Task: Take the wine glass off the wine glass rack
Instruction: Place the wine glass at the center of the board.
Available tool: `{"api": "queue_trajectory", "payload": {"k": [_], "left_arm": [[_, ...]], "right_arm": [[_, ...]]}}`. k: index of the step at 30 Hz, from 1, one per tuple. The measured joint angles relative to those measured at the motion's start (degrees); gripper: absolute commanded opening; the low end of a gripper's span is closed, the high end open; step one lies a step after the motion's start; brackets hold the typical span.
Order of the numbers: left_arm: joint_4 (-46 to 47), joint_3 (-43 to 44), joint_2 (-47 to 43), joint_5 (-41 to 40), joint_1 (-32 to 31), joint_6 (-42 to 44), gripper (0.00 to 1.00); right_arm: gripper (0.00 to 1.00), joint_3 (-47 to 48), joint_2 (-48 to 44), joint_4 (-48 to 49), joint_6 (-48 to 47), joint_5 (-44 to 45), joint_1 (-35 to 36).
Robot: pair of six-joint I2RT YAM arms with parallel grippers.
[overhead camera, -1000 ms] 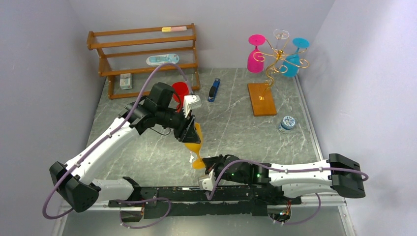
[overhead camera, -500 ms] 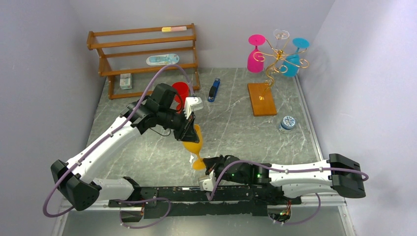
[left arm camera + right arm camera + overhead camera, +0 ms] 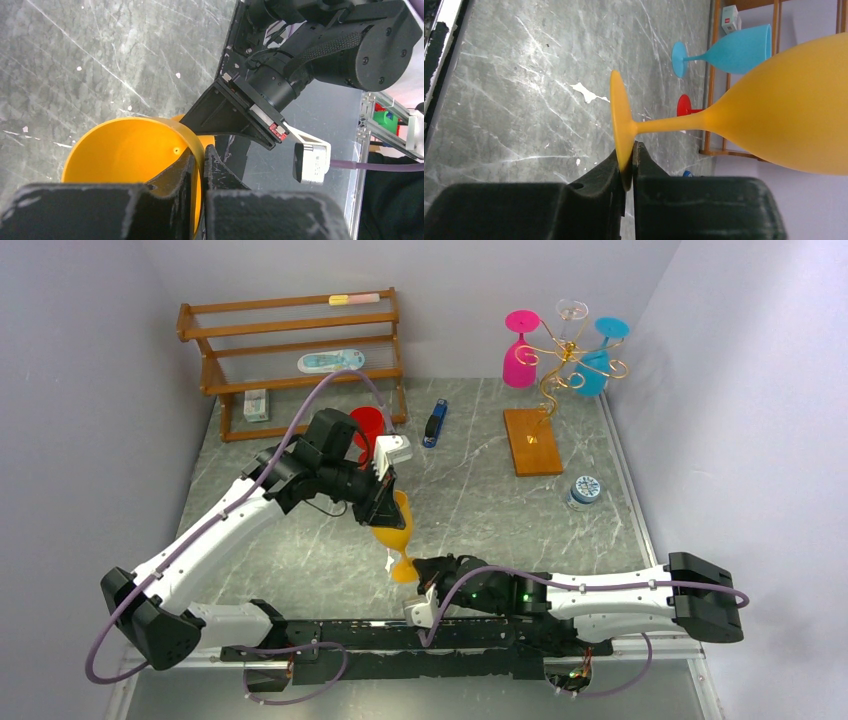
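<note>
An orange wine glass (image 3: 397, 528) hangs tilted above the near middle of the table, off the rack. My left gripper (image 3: 391, 500) is shut on the rim of its bowl (image 3: 130, 155), one finger inside and one outside. My right gripper (image 3: 416, 574) is shut on the edge of its round foot (image 3: 620, 120), with the stem running away toward the bowl (image 3: 784, 115). The wine glass rack (image 3: 560, 358), gold wire on an orange-brown base (image 3: 532, 442), stands at the back right. A pink glass (image 3: 519, 348), a blue glass (image 3: 596, 366) and a clear glass (image 3: 571, 311) hang on it.
A brown slatted shelf (image 3: 290, 345) stands at the back left, with a red glass (image 3: 366, 427) in front of it. A second blue glass (image 3: 729, 50) stands by the shelf in the right wrist view. A blue stapler (image 3: 434, 424) and a round tin (image 3: 583, 490) lie nearby.
My left gripper has closed on the rim of the orange glass's bowl. The glass and the right arm have hardly moved.
</note>
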Motion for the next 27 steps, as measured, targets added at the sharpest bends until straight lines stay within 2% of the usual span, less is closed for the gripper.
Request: {"api": "queue_trajectory", "payload": {"k": [6, 9, 20, 27], "left_arm": [[1.4, 0.0, -1.6, -1.0, -0.7, -0.7, 0.05], [2.3, 0.0, -2.3, -1.9, -0.7, -0.7, 0.05], [2.7, 0.0, -2.9, -6.0, -0.7, -0.8, 0.05], [2.7, 0.6, -3.4, -15.7, -0.8, -2.2, 0.05]], "right_arm": [[0.38, -0.8, -1.8, 1.3, 0.9, 1.1, -0.1], [0.46, -0.8, -2.6, 1.8, 1.4, 1.2, -0.1], [0.55, -0.9, -3.5, 2.3, 2.3, 2.4, -0.1], [0.59, -1.0, -7.7, 7.1, 7.2, 5.0, -0.1]]}}
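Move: The left fingers already pinch the yellow wine glass by its rim; its place, the middle of the table, lies about 20 cm ahead, 2 cm left and 25 cm below. The red glass stands some 28 cm ahead and 9 cm left of the left hand, the blue one 24 cm ahead and 18 cm left, both about 17 cm lower. From the right hand, still on the foot, the yellow glass's middle is roughly 2 cm ahead, 3 cm left and 7 cm above. Open the right fingers to a little over half and let go of the yellow glass's foot, then raise that hand about 6 cm, tipping its fingertips up. Keep the left pinch on the rim: lift slightly first, then carry the glass forward some 4 cm and a little left towards the standing glasses, rolling the wrist so the foot swings forward, with a slight counter-clockwise turn. ##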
